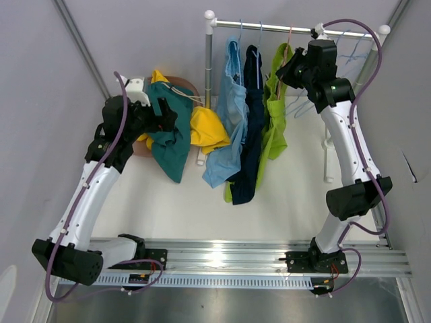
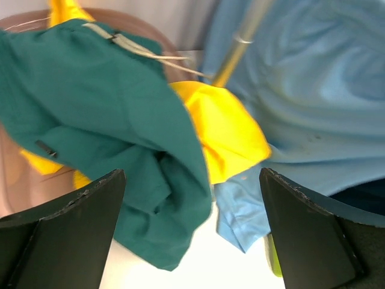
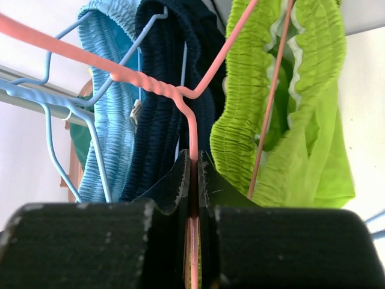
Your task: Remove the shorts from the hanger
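Three shorts hang from the rack's rail (image 1: 283, 28): light blue (image 1: 229, 114), navy (image 1: 250, 128) and lime green (image 1: 275, 114). My right gripper (image 3: 194, 159) is shut on the wire of the pink hanger (image 3: 144, 81) that carries the lime green shorts (image 3: 301, 120), just below its twisted neck. The navy shorts (image 3: 168, 72) and light blue shorts (image 3: 114, 90) hang beside it on blue hangers. Dark teal shorts (image 2: 90, 108) and yellow shorts (image 2: 228, 126) lie heaped at the left. My left gripper (image 2: 191, 180) hovers open over them, holding nothing.
A brown round container (image 1: 185, 86) sits under the heap at the back left. The rack's post (image 1: 208, 67) stands between the heap and the hanging shorts. Empty blue hangers (image 1: 350, 50) hang at the rail's right end. Grey walls close in both sides.
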`<state>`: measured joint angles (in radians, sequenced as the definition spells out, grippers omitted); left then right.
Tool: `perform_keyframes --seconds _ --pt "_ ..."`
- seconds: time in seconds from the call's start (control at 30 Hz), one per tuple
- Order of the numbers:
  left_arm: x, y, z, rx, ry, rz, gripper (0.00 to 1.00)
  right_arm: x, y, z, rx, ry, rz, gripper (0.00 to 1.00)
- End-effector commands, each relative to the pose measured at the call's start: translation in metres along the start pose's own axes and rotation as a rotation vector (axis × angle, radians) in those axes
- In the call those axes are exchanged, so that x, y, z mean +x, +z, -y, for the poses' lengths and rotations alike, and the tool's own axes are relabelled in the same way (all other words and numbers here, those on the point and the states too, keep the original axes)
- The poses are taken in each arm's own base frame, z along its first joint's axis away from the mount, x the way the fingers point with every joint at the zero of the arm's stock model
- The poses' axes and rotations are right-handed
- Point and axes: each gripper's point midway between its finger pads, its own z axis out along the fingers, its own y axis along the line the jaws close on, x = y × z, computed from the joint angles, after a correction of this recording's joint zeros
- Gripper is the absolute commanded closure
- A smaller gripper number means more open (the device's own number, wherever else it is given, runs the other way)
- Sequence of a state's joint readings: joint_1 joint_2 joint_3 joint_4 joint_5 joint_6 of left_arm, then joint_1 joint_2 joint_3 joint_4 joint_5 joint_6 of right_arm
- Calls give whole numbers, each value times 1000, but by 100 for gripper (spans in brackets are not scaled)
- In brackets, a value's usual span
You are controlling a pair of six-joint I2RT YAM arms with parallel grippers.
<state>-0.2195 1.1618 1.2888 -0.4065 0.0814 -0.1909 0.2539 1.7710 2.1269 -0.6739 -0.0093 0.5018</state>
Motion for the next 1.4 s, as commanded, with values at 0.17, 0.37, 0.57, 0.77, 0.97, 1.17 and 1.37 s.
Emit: perform_keyframes --seconds 0.17,0.37,0.57,0.77,0.97,1.17,1.37 --pt "-42 -42 151 447 198 132 1 -80 -67 -34 -46 -36 224 100" --pt "-22 -80 269 877 201 145 1 -81 -88 -41 -74 -16 230 100" --pt "13 -86 332 1045 215 111 1 -72 -103 -41 -85 18 217 100" --pt "47 -73 380 1091 265 74 1 -71 -121 -48 -106 39 224 100" --pt "62 -37 399 983 287 56 1 -72 -138 -49 -113 31 229 100" --pt "60 -8 397 860 308 90 13 -68 -150 -48 -120 32 224 100" --pt "57 -1 390 807 309 107 48 -64 -157 -47 -127 32 222 100"
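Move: The lime green shorts' middle is about 35 cm to the left hand's right, 4 cm ahead and 6 cm below it. The navy shorts hang about 8 cm to the left of the lime pair and the light blue shorts about 14 cm, both at nearly the same depth and height. The right hand already grips the pink hanger; from it the lime shorts' middle lies 14 cm below, 3 cm back and 3 cm left, the rod 10 cm above and 8 cm ahead. Keeping its pinch on the pink hanger's arm, the right hand lifts about 9 cm and draws back some 10 cm, away from the rod, tipping slightly up. Meanwhile the left hand sweeps fast to the right, nearly 40 cm, arching back and up, then down past the near side of the light blue and navy shorts while turning clockwise some 60 degrees, before easing about 5 cm forward to the lime shorts' lower part and closing its fingers about halfway on the cloth. ##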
